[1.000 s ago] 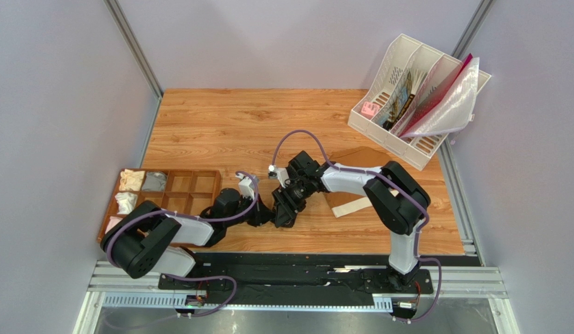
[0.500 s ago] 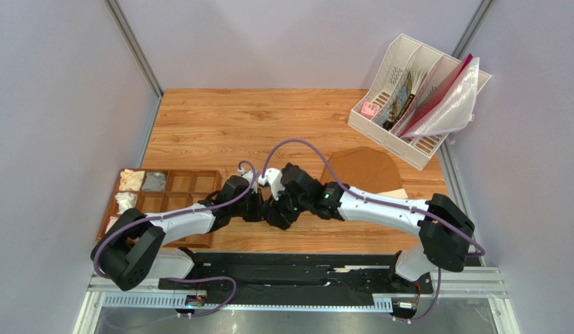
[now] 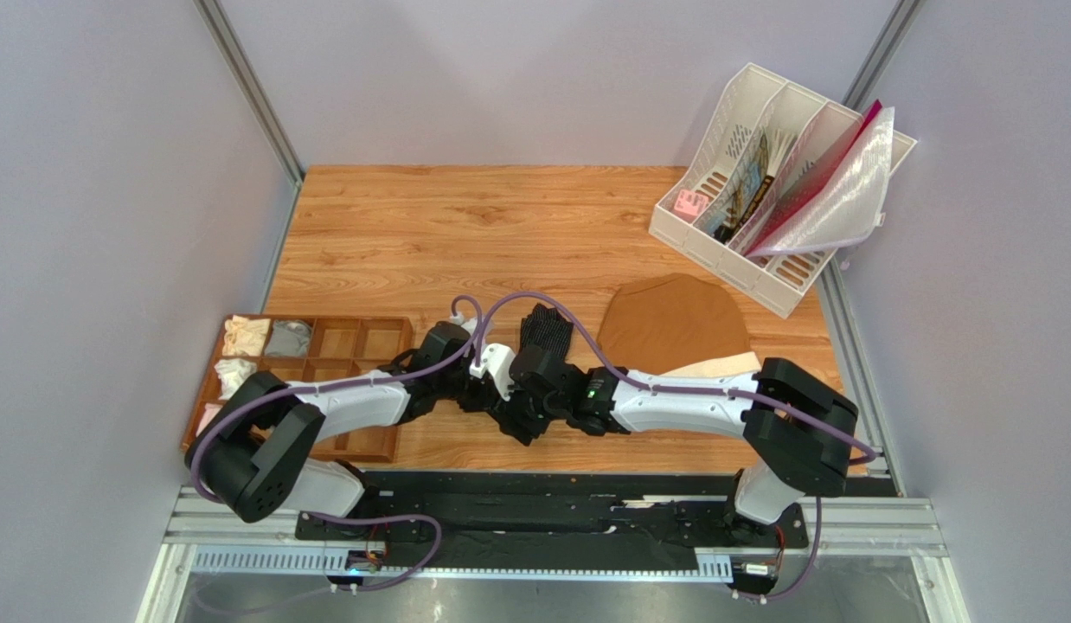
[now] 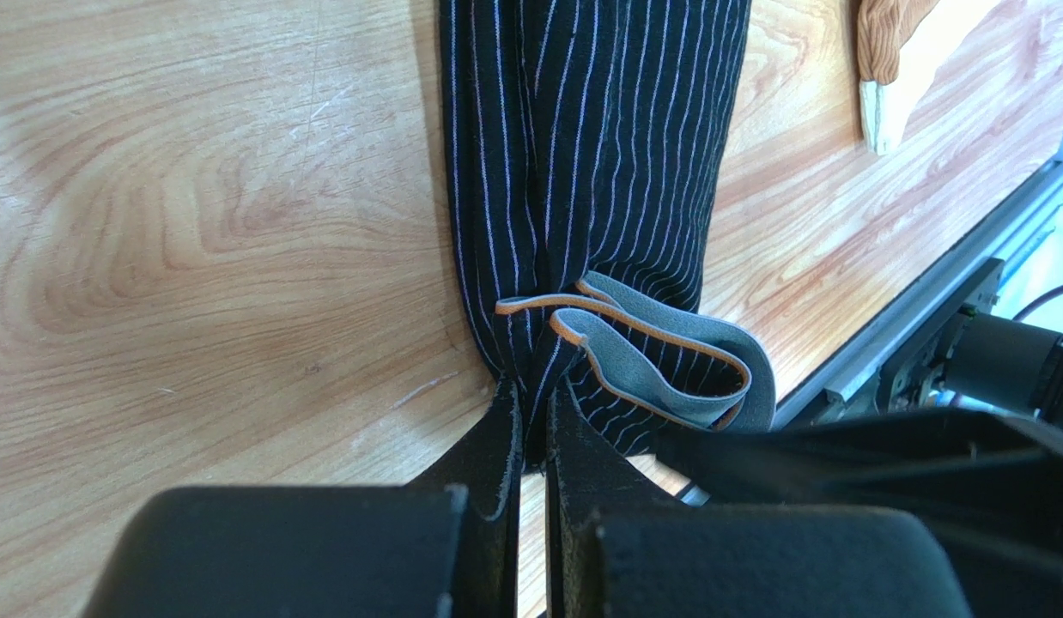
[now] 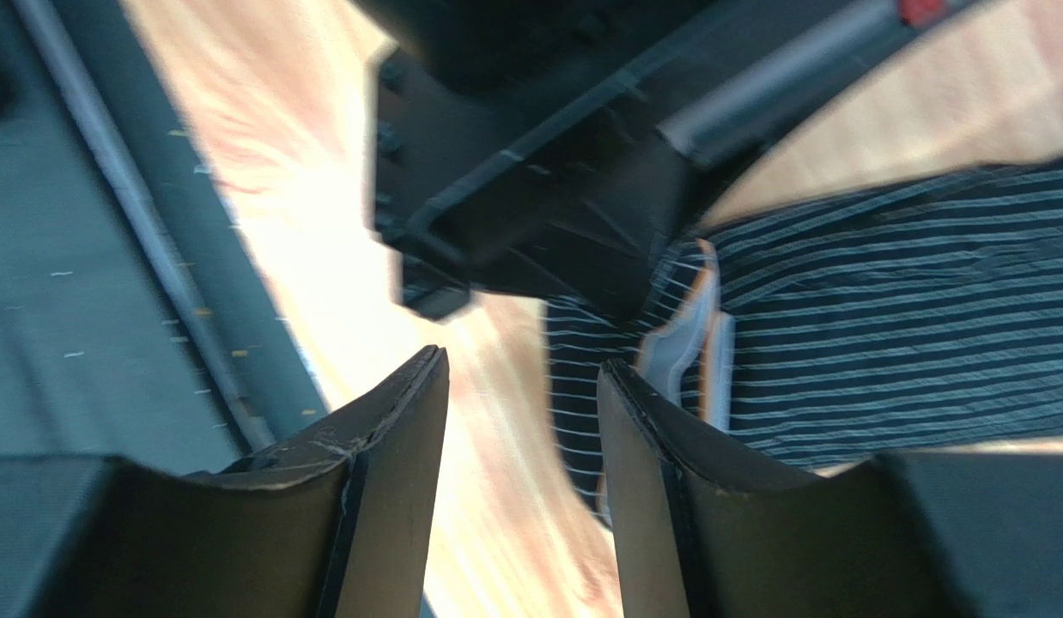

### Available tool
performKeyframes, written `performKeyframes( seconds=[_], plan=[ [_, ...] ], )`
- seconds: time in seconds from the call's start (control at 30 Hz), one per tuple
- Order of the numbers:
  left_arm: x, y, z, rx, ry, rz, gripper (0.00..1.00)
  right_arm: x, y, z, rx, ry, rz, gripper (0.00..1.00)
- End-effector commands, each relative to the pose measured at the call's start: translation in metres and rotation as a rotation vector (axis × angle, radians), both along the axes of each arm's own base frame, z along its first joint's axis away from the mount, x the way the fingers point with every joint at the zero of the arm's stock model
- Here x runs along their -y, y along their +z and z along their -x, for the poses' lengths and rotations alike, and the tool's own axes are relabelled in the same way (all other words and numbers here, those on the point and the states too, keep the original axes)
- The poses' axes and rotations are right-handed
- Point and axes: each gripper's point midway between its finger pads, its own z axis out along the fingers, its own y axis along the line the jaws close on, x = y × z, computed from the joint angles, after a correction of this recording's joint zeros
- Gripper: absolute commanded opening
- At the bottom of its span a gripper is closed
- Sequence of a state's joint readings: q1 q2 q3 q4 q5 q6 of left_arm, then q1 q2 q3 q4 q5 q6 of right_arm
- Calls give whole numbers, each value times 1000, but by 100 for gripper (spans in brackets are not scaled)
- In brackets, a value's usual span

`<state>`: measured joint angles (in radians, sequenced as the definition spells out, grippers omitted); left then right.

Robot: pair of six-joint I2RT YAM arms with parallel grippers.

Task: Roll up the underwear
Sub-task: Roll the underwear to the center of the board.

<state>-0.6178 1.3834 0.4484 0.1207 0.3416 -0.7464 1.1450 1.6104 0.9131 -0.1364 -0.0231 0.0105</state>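
Observation:
The underwear (image 4: 588, 180) is black with thin pale stripes and lies as a long narrow band on the wooden table. Its grey waistband (image 4: 666, 367) is looped loosely at the near end. My left gripper (image 4: 534, 402) is shut on a pinch of the black fabric at that end. In the right wrist view the underwear (image 5: 885, 309) lies mostly right of my right gripper (image 5: 521, 367). That gripper is open, with bare table and an edge of the underwear between its fingers. In the top view both grippers meet near the table's front, left gripper (image 3: 482, 390) and right gripper (image 3: 521, 413), and they hide part of the fabric.
Brown briefs (image 3: 671, 325) lie flat to the right behind the right arm. A wooden compartment tray (image 3: 359, 340) holding rolled cloths sits at the left. A white file rack (image 3: 762, 195) stands at the back right. The metal front rail (image 4: 911, 322) runs close by the grippers.
The right arm has stretched out low and turned its gripper beside the left one, uncovering the brown briefs. Its jaws have narrowed. The left gripper keeps its hold.

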Motion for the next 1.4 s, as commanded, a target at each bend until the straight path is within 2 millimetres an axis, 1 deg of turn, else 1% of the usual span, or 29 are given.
performKeyframes(
  seconds=[0.0,0.07,0.13,0.4,0.57,0.6,0.63,0.67,0.7,0.77,0.8,0.83,0.93,1.03,1.1,1.17,1.23,1.27,1.33,1.37],
  plan=[
    [-21,-27,27,-124,-20,-94,0,7,-2,-18,106,-40,36,50],
    [-20,-25,25,-116,-25,-86,0,11,-5,-21,122,-55,55,50],
    [-23,-26,29,-132,-31,-99,0,14,-9,-23,132,-62,74,50],
    [-24,-22,28,-138,-32,-88,0,24,-29,-24,134,-71,134,49],
    [-24,-20,26,-142,-35,-67,0,35,-47,-25,132,-81,200,43],
    [-23,-18,26,-139,-40,-58,0,38,-53,-24,126,-85,219,35],
    [-23,-17,25,-133,-44,-52,0,38,-55,-24,123,-87,226,30],
    [-22,-16,25,-132,-47,-45,0,39,-58,-23,115,-84,234,26],
    [-21,-13,25,-125,-54,-34,0,40,-61,-20,99,-84,244,25],
    [-21,-10,24,-112,-52,-32,8,40,-66,-17,79,-76,255,24],
    [-24,-11,24,-110,-43,-44,14,39,-67,-14,65,-67,249,23],
    [-25,-9,22,-99,-33,-48,26,39,-69,-12,54,-64,247,23],
    [-29,-10,20,-89,-16,-61,47,36,-69,-6,23,-49,229,22],
    [-27,-12,18,-87,-14,-55,53,32,-67,1,-6,-25,202,23],
    [-28,-18,19,-98,-13,-64,54,31,-66,3,-16,-18,186,22],
    [-23,-17,11,-65,-10,-36,54,30,-65,3,-25,-16,173,23],
    [-21,-24,14,-89,-9,-28,54,30,-65,3,-33,-19,168,23],
    [-20,-27,12,-83,-8,-23,54,31,-66,3,-33,-19,166,22],
    [-24,-32,10,-68,4,-40,54,31,-65,1,-31,-25,162,22],
    [-25,-33,10,-62,6,-47,54,29,-64,6,-52,-3,149,22]
  ],
)
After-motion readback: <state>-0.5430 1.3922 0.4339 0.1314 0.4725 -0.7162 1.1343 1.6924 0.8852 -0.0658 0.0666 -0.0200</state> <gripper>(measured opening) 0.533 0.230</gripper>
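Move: The left hand, down at the cloth, already pinches the near-left corner of the underwear; its folded waistband end lies about 4 cm to the right, 2 cm nearer the base. From the half-open right hand that waistband end is some 4 cm below, 2 cm ahead and 1 cm right. The rest of the striped strip is centred about 12 cm ahead and 4 cm right of the right hand, the brown cloth 15 cm ahead and 23 cm right. The right fingers close on the folded waistband end, pinching it after sinking about 3 cm and easing 2 cm forward, shifting right and then partly back left. The left hand keeps its pinch while drawing the corner roughly 1.5 cm left and slightly back, then opens to about half and lets go, drifting back right with its fingers either side of the cloth. ##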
